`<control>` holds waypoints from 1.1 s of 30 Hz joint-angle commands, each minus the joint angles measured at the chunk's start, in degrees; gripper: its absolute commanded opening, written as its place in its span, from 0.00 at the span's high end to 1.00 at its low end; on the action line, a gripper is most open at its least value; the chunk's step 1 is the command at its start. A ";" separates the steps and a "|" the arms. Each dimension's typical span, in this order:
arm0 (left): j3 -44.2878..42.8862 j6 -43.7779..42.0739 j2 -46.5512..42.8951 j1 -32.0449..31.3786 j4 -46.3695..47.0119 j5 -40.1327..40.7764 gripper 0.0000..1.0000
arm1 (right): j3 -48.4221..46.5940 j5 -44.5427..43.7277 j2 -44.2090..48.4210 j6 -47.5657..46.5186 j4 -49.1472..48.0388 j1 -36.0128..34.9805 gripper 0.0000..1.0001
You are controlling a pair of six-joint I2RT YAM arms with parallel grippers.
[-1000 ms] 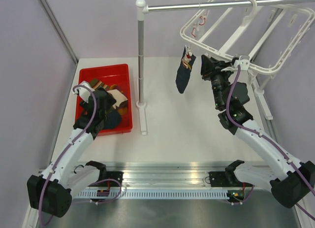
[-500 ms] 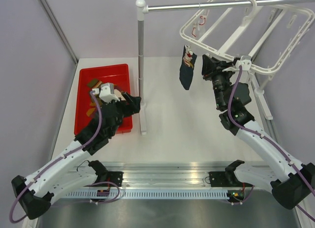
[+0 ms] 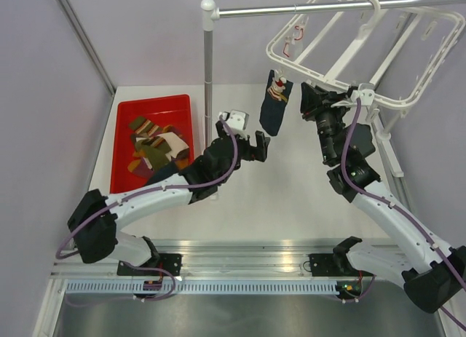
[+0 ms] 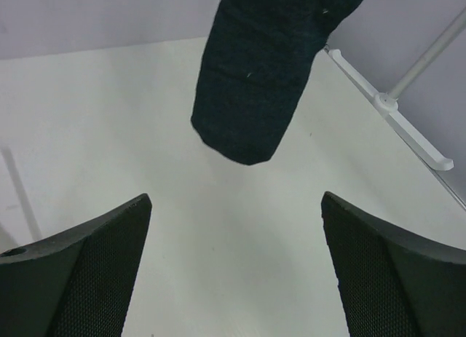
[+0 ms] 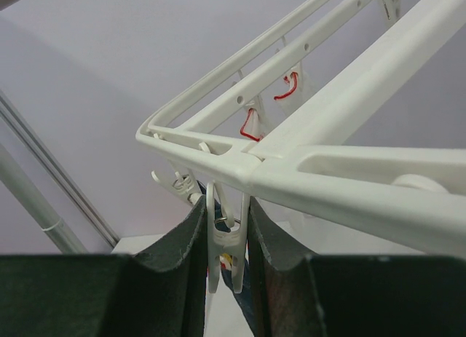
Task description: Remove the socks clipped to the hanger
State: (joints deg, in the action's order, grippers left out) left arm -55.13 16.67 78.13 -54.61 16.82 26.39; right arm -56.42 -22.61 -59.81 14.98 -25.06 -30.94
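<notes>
One dark navy sock (image 3: 274,111) with a patterned cuff hangs from a clip at the near-left corner of the white hanger (image 3: 342,75). My left gripper (image 3: 253,145) is open and empty, just left of and below the sock's toe. In the left wrist view the sock (image 4: 255,82) hangs ahead of the wide-apart gripper (image 4: 235,199). My right gripper (image 3: 309,104) is at that hanger corner. In the right wrist view the gripper (image 5: 224,215) is shut on a white clip (image 5: 226,242) under the frame (image 5: 342,177). Navy sock fabric (image 5: 246,302) shows right behind the clip; I cannot tell whether this clip holds it.
A red bin (image 3: 125,126) at the left holds several loose socks (image 3: 153,144). The metal pole stand (image 3: 208,82) rises between the bin and the hanging sock, its rail carrying the hanger. A white stand foot (image 4: 408,126) lies on the table to the right.
My left arm has swung from over the red bin to the middle, close under the hanging sock, and its jaws have spread wider. The right gripper has stayed on the clip.
</notes>
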 commanded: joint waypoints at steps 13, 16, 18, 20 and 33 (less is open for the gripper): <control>-2.25 -9.20 15.12 11.63 34.42 -27.95 0.00 | -3.87 2.40 2.86 -0.04 3.88 0.09 0.99; -3.84 -9.46 18.19 12.25 37.05 -32.88 0.00 | -3.87 2.57 2.95 0.05 3.97 0.09 0.99; -5.50 -9.11 20.56 12.51 38.11 -34.99 0.00 | -3.87 2.66 3.12 -0.04 4.23 0.18 0.99; -7.61 -8.58 21.97 12.60 38.11 -36.93 0.00 | -3.87 2.49 3.30 -0.13 4.32 0.18 0.98; -11.58 -2.96 24.44 12.60 34.08 -39.58 0.68 | -4.13 2.66 4.00 -0.48 5.20 0.09 0.98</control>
State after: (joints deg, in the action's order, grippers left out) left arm -64.53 12.03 103.18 -42.06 49.74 -10.72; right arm -58.33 -20.75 -56.99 14.96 -19.62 -30.94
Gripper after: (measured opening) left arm 0.416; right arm 0.277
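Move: The navy sock still clipped at the hanger's near left corner is next: its middle lies about 9 cm ahead of the left hand, 6 cm to its right and some 6 cm higher. From that hand, the hanger clip pinched by the right fingers is 7 cm ahead, 14 cm right and 16 cm up; the white socks are 19 cm ahead, 9 cm right and 10 cm up. From the right hand, the navy sock's middle is 2 cm ahead, 8 cm left and 10 cm below. To the navy sock's lower half the left hand comes nearly level, some 8 cm forward and then right, about 8 cm rightward in all, its fingers swinging some 25 degrees clockwise and tipping up. They bracket the sock and, from wide open, draw in to under half. The right hand keeps its pinch on the empty clip, easing slightly back and up. ##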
